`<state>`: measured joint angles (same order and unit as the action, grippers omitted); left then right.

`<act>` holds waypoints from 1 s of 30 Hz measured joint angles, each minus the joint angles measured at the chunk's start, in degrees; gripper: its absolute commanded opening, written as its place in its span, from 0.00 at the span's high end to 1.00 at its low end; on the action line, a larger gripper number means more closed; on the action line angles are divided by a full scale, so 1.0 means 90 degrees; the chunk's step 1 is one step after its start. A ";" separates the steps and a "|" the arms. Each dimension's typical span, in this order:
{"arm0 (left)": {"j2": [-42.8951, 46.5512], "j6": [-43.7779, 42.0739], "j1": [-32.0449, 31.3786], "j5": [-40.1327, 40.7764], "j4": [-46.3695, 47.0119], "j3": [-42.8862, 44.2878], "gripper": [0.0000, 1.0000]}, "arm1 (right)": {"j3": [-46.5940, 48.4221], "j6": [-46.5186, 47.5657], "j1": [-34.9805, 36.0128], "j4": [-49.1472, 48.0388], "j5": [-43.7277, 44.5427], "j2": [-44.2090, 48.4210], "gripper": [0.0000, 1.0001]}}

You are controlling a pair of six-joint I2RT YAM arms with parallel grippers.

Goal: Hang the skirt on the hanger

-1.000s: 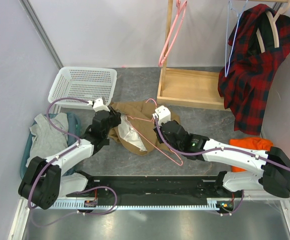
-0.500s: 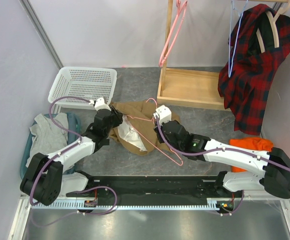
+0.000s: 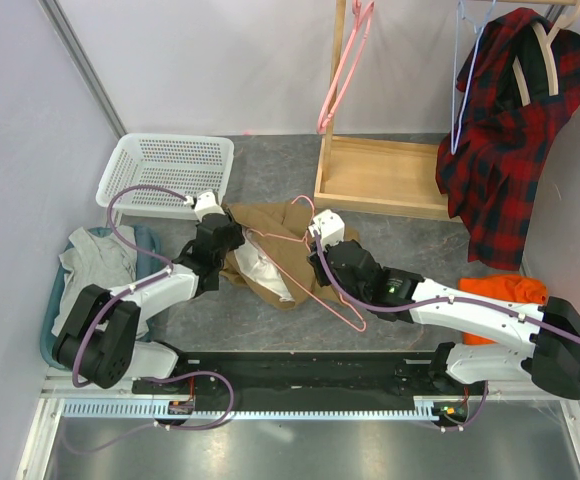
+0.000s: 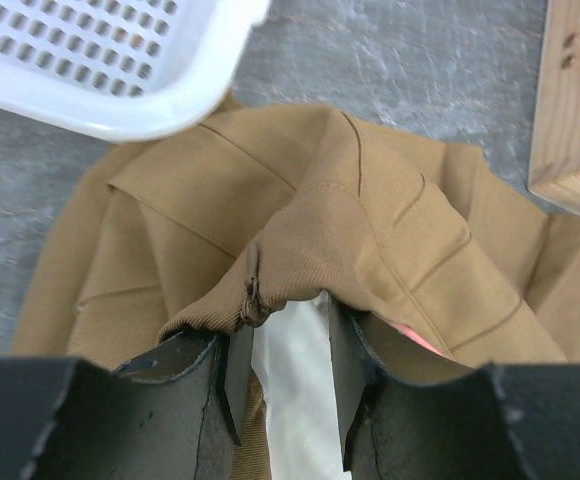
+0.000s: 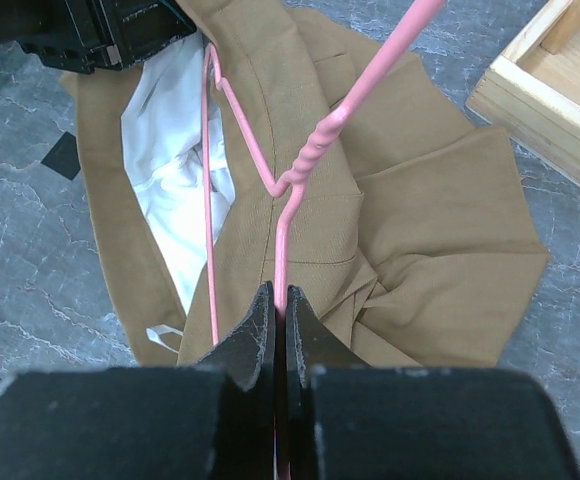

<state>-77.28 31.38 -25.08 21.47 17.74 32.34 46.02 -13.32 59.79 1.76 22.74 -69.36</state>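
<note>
The tan-brown skirt [image 3: 275, 262] lies crumpled on the grey floor, its white lining [image 5: 175, 170] showing at the open waist. A thin pink hanger [image 3: 322, 292] lies across it, one end tucked into the waist opening. My right gripper [image 5: 280, 305] is shut on the hanger [image 5: 300, 170] just below the twisted neck. My left gripper [image 4: 288, 330] is at the skirt [image 4: 370, 230] waistband beside the zip. Its jaws stand apart with white lining [image 4: 290, 380] between them and the waistband edge just over the tips. In the top view the left gripper [image 3: 232, 240] sits at the skirt's left edge and the right gripper [image 3: 315, 255] at its right.
A white perforated basket [image 3: 165, 170] stands behind the left arm. The wooden rack base [image 3: 385, 175] is at the back right, carrying another pink hanger [image 3: 345, 70], a light-blue hanger [image 3: 462, 90] and a red plaid shirt [image 3: 505, 120]. Grey garment [image 3: 95, 265] at left, orange cloth [image 3: 505, 290] at right.
My left gripper has edged forward and right to the skirt's waistband, and its jaws have widened a little. The right gripper and hanger have barely moved.
</note>
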 measured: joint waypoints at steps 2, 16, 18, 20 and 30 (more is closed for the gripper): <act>0.0000 -0.0092 -0.0002 0.0129 0.0070 0.0000 0.58 | 0.0000 0.0000 0.0000 0.0000 -0.0007 0.0000 1.00; -0.0180 -0.0350 0.0000 0.0272 0.0821 -0.0007 0.98 | 0.0000 -0.0046 0.0000 0.0000 -0.0158 0.0002 1.00; -0.0204 -0.0369 0.0000 0.0262 0.0821 -0.0007 0.98 | 0.0000 -0.0046 0.0000 0.0000 -0.0163 0.0015 1.00; -0.0187 -0.0379 0.0000 0.0245 0.0780 -0.0007 0.98 | 0.0000 -0.0044 0.0000 0.0015 -0.0165 0.0056 1.00; 0.0583 -0.0393 0.0012 -0.0316 -0.1428 0.0736 0.98 | -0.0002 0.0170 -0.0002 0.0270 -0.0272 0.0724 1.00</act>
<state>-72.03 27.83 -24.97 18.63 4.89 38.96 46.00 -11.79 59.77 4.19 20.29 -62.85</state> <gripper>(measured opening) 0.022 0.030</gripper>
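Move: At the left fingertips, practically 0 to 1 cm ahead, is the near-left waistband edge of the brown skirt, draped over the parted fingers. The pink hanger's left tip lies about 3 cm to its right and 1 cm ahead, and the empty basket's middle is some 14 cm ahead, 16 cm left. From the right hand, which holds the hanger, that waistband edge lies roughly 15 cm left, 5 cm ahead and 6 cm lower. Shutting from nearly half open at the skirt's waistband, the left fingers seem to pinch its edge while the hand eases about 2 cm up and 1.5 cm forward; it then dips slightly, draws back 2 cm and climbs to some 3.5 cm above its start. The right hand keeps its grip on the pink hanger, almost still, then lifts it about 3 cm, easing slightly back. ##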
